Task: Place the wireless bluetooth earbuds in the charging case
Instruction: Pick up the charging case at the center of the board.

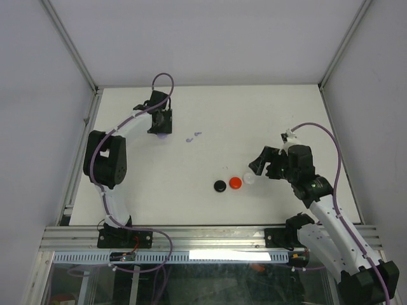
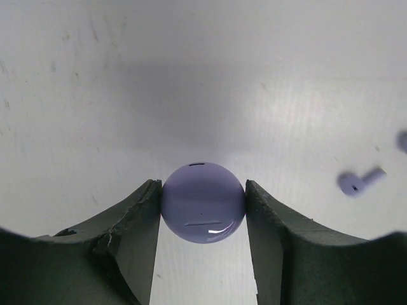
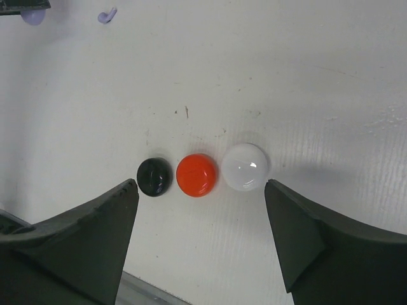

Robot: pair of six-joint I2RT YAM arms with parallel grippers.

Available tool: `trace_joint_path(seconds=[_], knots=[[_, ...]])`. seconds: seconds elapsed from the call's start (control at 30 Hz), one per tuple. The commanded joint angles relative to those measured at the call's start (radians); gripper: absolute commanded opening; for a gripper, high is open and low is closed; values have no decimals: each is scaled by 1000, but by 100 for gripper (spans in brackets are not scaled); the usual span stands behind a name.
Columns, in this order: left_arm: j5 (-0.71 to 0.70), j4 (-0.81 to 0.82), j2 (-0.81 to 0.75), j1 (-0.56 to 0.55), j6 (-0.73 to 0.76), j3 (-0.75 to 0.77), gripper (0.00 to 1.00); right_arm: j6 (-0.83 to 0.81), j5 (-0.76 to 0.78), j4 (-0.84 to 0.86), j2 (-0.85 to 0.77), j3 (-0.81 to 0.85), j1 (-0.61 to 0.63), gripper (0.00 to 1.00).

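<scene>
My left gripper (image 1: pixel 163 129) is at the far left of the table, shut on a round lavender charging case (image 2: pixel 203 203) that its fingers touch on both sides (image 2: pixel 203 188). The case's lid looks closed. Two tiny lavender earbuds (image 1: pixel 194 136) lie on the table just right of it; one shows clearly in the left wrist view (image 2: pixel 360 182). My right gripper (image 1: pixel 268 168) is open and empty above a row of three closed round cases: black (image 3: pixel 154 176), red (image 3: pixel 197 175) and white (image 3: pixel 245 166). Its fingertips stand wide apart (image 3: pixel 200 188). Red, black and white earbuds are out of view.
The row of cases lies mid-table near the front: black (image 1: pixel 220 185), red (image 1: pixel 235 183), white (image 1: pixel 249 180). An aluminium frame rail (image 1: pixel 191 236) runs along the table's near edge, with posts at the back corners and white walls around.
</scene>
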Motion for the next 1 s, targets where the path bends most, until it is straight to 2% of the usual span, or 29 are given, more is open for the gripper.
trace_joint_path(seconds=[0.0, 0.2, 0.5, 0.6, 0.97], knots=[[-20, 94, -196, -80, 99, -71, 42, -35, -55, 10, -5, 83, -3, 84], [-12, 163, -341, -191, 210, -173, 42, -75, -112, 26, 5, 110, -3, 87], [36, 251, -511, -349, 422, -286, 47, -139, -265, 75, 73, 173, -2, 84], [65, 259, -541, -396, 491, -309, 51, -136, -299, 105, 106, 186, -3, 83], [169, 333, -666, -578, 795, -400, 50, -50, -428, 236, 239, 252, -3, 79]])
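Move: The left hand already grips the purple charging case; the open right gripper it travels towards is about 38 cm right, 21 cm back and 9 cm higher. The purple earbuds lie about 11 cm right, 1 cm back, and 14 cm right, 3 cm ahead, some 4 cm below. From the right hand, the charging case is 38 cm left, 21 cm ahead, 9 cm lower; the white case is 2 cm left, 4 cm ahead, and the red case 7 cm left, 3 cm ahead, both 12 cm below. Left hand carries the gripped case some 25 cm right-up-back, swinging clockwise; open right hand rises leftward to meet it. ##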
